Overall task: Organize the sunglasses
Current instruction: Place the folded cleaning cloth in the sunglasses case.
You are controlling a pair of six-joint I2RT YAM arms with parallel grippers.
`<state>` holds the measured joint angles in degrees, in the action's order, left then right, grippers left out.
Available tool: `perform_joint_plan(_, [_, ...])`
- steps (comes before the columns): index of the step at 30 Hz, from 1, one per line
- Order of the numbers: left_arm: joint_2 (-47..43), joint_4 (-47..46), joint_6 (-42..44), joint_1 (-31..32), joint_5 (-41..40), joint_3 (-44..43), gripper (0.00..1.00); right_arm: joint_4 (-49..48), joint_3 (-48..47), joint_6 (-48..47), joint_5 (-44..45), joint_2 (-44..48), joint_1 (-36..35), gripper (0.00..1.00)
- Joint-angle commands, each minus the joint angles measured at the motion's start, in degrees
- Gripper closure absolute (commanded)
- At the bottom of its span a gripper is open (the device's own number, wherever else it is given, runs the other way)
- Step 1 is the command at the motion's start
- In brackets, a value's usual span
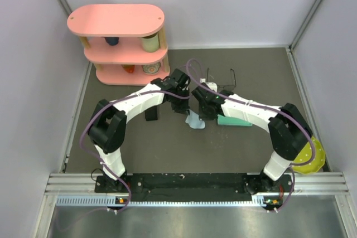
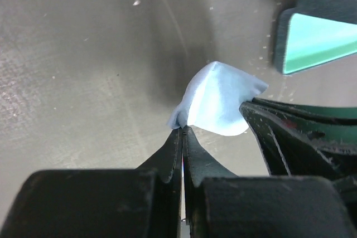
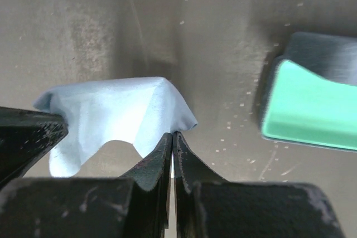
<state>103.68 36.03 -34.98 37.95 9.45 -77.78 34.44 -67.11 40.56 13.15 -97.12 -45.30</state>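
A light blue cloth (image 2: pixel 217 101) hangs between my two grippers, a little above the table. The left gripper (image 2: pixel 182 130) is shut on one corner of it. The right gripper (image 3: pixel 173 134) is shut on another corner of the cloth (image 3: pixel 111 110). From above, the cloth (image 1: pixel 195 122) droops below both wrists at mid-table. The thin dark wire sunglasses (image 1: pixel 221 75) lie just beyond the arms. A bit of the right arm's white wrist (image 1: pixel 211 86) shows between the arms.
A green case (image 1: pixel 234 120) lies right of the cloth, under the right arm, also seen as the green case (image 3: pixel 312 110). A black case (image 1: pixel 152 114) lies to the left. A pink shelf (image 1: pixel 120 43) stands at the back left. A yellow-green bowl (image 1: pixel 310 157) sits at the right edge.
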Motion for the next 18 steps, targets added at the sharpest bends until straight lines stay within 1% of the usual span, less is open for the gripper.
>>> perform_joint_plan(1, [2.0,0.2,1.0,0.6,3.6,-5.1,1.0,3.5,0.7,-1.6,3.5,4.4,2.7,1.0])
perform_joint_plan(5, [4.4,0.3,0.8,1.4,5.4,-8.3,1.0,4.8,2.2,-2.7,5.7,7.2,4.8,1.0])
perform_joint_plan(9, [7.5,0.5,0.4,2.8,7.5,-13.8,1.0,6.1,2.9,-4.1,7.7,8.7,6.6,1.0])
perform_joint_plan(18, [15.3,0.7,-3.5,5.5,11.7,-23.3,1.0,7.6,6.4,-6.4,11.0,12.2,11.5,1.0])
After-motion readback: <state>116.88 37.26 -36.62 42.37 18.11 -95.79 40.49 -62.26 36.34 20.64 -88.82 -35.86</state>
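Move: The folded cleaning cloth already hangs between my shut fingertips. The open sunglasses case lies about 14 cm to my right hand's right, level with it fore and aft and 4 cm below, its raised grey lid some 5 cm farther out. From my left hand, that case is about 20 cm right, 2 cm back and 6 cm down. The black case lies about 16 cm left and 4 cm ahead of my left hand, and the eyeglasses some 18 cm ahead and 9 cm right of my right hand. Keeping both corners pinched, I carry the cloth rightward in step with both hands, about 9 cm, towards the open case until its leading end comes over the case's left end. At the start I also lift and reach out slightly, a centimetre or so, then travel level while both wrists turn roughly 10 degrees clockwise. ##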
